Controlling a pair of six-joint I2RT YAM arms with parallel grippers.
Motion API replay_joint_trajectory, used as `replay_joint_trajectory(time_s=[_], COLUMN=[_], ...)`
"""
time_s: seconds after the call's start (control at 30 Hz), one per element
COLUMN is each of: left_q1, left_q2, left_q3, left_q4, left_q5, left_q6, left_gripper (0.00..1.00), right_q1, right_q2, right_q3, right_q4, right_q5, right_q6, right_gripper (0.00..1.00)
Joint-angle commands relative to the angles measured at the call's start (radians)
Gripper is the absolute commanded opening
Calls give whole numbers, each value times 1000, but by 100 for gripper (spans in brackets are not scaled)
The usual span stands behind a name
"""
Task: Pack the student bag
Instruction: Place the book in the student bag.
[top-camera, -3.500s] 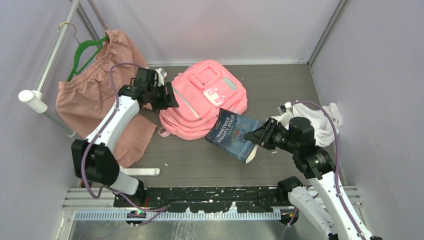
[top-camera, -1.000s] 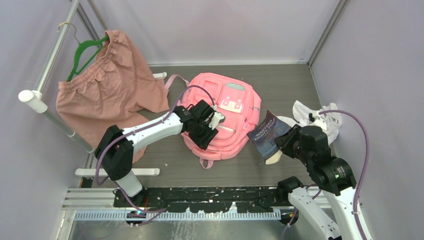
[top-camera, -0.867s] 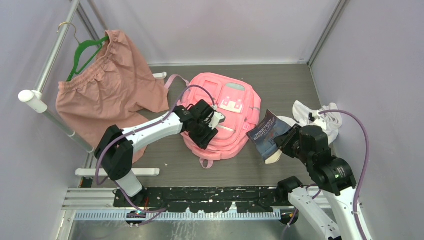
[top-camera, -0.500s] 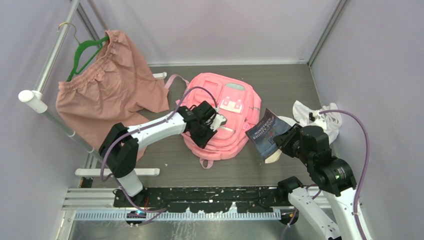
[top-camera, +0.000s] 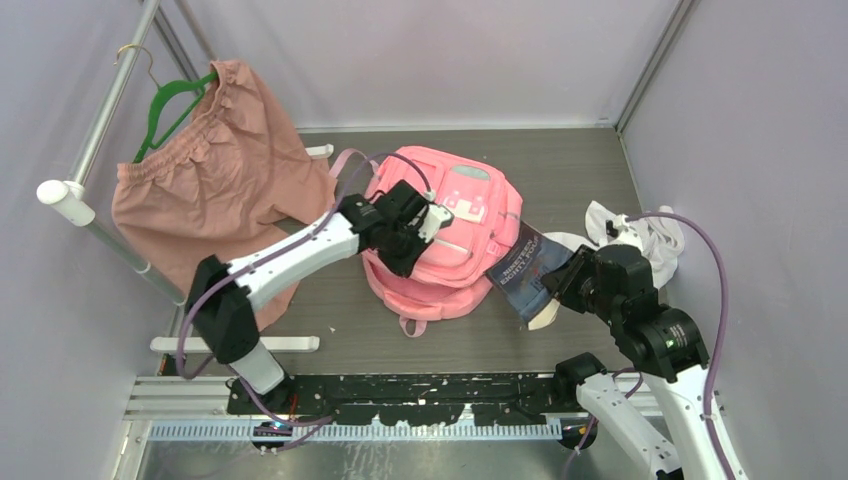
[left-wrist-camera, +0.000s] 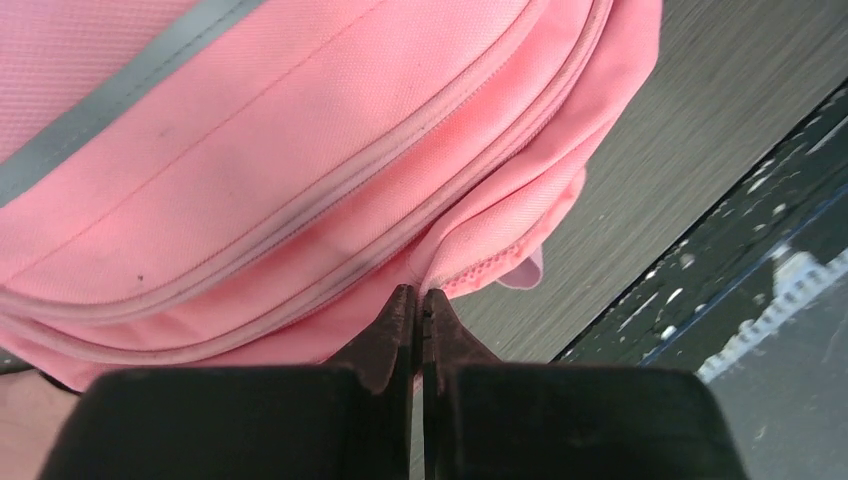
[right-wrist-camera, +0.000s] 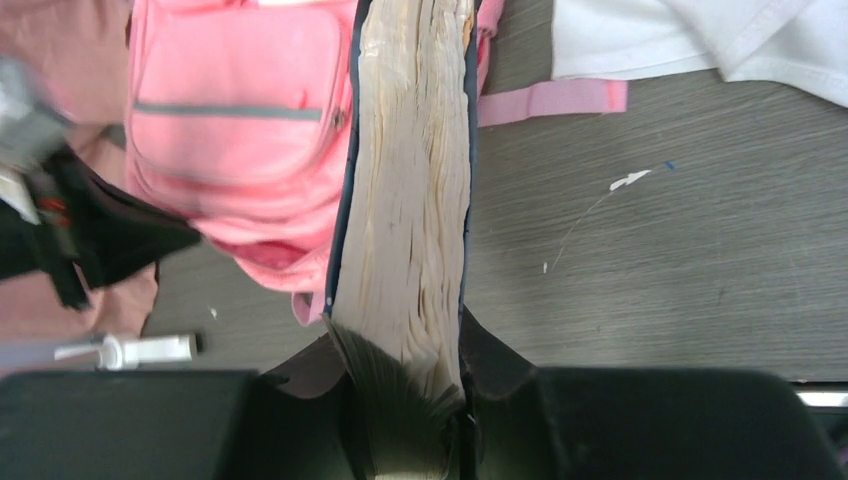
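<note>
The student bag (top-camera: 465, 225) is bright pink and lies at the table's middle with its front pockets up. My left gripper (top-camera: 405, 258) is at its near-left edge, shut on a fold of the bag's fabric by the zipper seam (left-wrist-camera: 300, 215); the tips (left-wrist-camera: 418, 295) meet with pink cloth pinched between them. The bag (left-wrist-camera: 250, 130) fills the left wrist view. My right gripper (top-camera: 562, 285) is shut on a dark blue paperback book (top-camera: 525, 268), held tilted just right of the bag. In the right wrist view the book's pages (right-wrist-camera: 410, 180) stand between the fingers, with the bag (right-wrist-camera: 240, 150) beyond.
A dusty-pink garment (top-camera: 200, 190) hangs from a green hanger (top-camera: 165, 110) on the rail (top-camera: 100, 130) at the left. A white cloth (top-camera: 650, 235) lies at the right wall. A white foot of the clothes rack lies near the front left.
My left gripper has shut on the bag's near-left edge and pulled it up and back a little. The right gripper has carried the book slightly closer to the bag.
</note>
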Motion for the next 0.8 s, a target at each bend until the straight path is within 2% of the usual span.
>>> replay_joint_trajectory(time_s=[0.0, 0.17, 0.37, 0.57, 0.77], left_q1=[41, 143, 154, 154, 149], left_q2=[-203, -232, -156, -122, -57], left_q3=[24, 50, 147, 190, 262], left_q4=[119, 193, 172, 246, 280], left_q5=[12, 191, 190, 263, 342], left_q6=[-82, -178, -231, -304, -381], left_gripper=[0, 0, 0, 0, 0], right_q1=[-1, -1, -1, 0, 1], right_q2=[24, 62, 88, 71, 72], right_q3=[102, 114, 6, -26, -101], right_q4=[109, 124, 281, 311, 381], right_q5=[-200, -517, -832, -960, -1001], right_q6=[-126, -205, -144, -129, -73], right_gripper=[1, 1, 1, 1, 1])
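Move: The bag opening, facing the arms, is some 24 cm to the right hand's left, about 4 cm farther out and 18 cm lower; the white cloth lies about 14 cm ahead of this hand, 15 cm to its right and 20 cm down. From the left hand, already shut on the flap's edge, the opening's middle is about 6 cm right, 3 cm back and 6 cm lower, and the bag's top loop 8 cm back, 2 cm right and 10 cm down. The bag's flap edge, still pinched in the left hand, is pulled up about 11 cm, then held near that height, as the hand tilts some 30 degrees and shifts about 5 cm forward and finally a little right. The book, kept gripped by the right hand, is carried some 12 cm left and 5 cm back towards the opening while that wrist swings about 45 degrees counter-clockwise and rolls its left side up. ##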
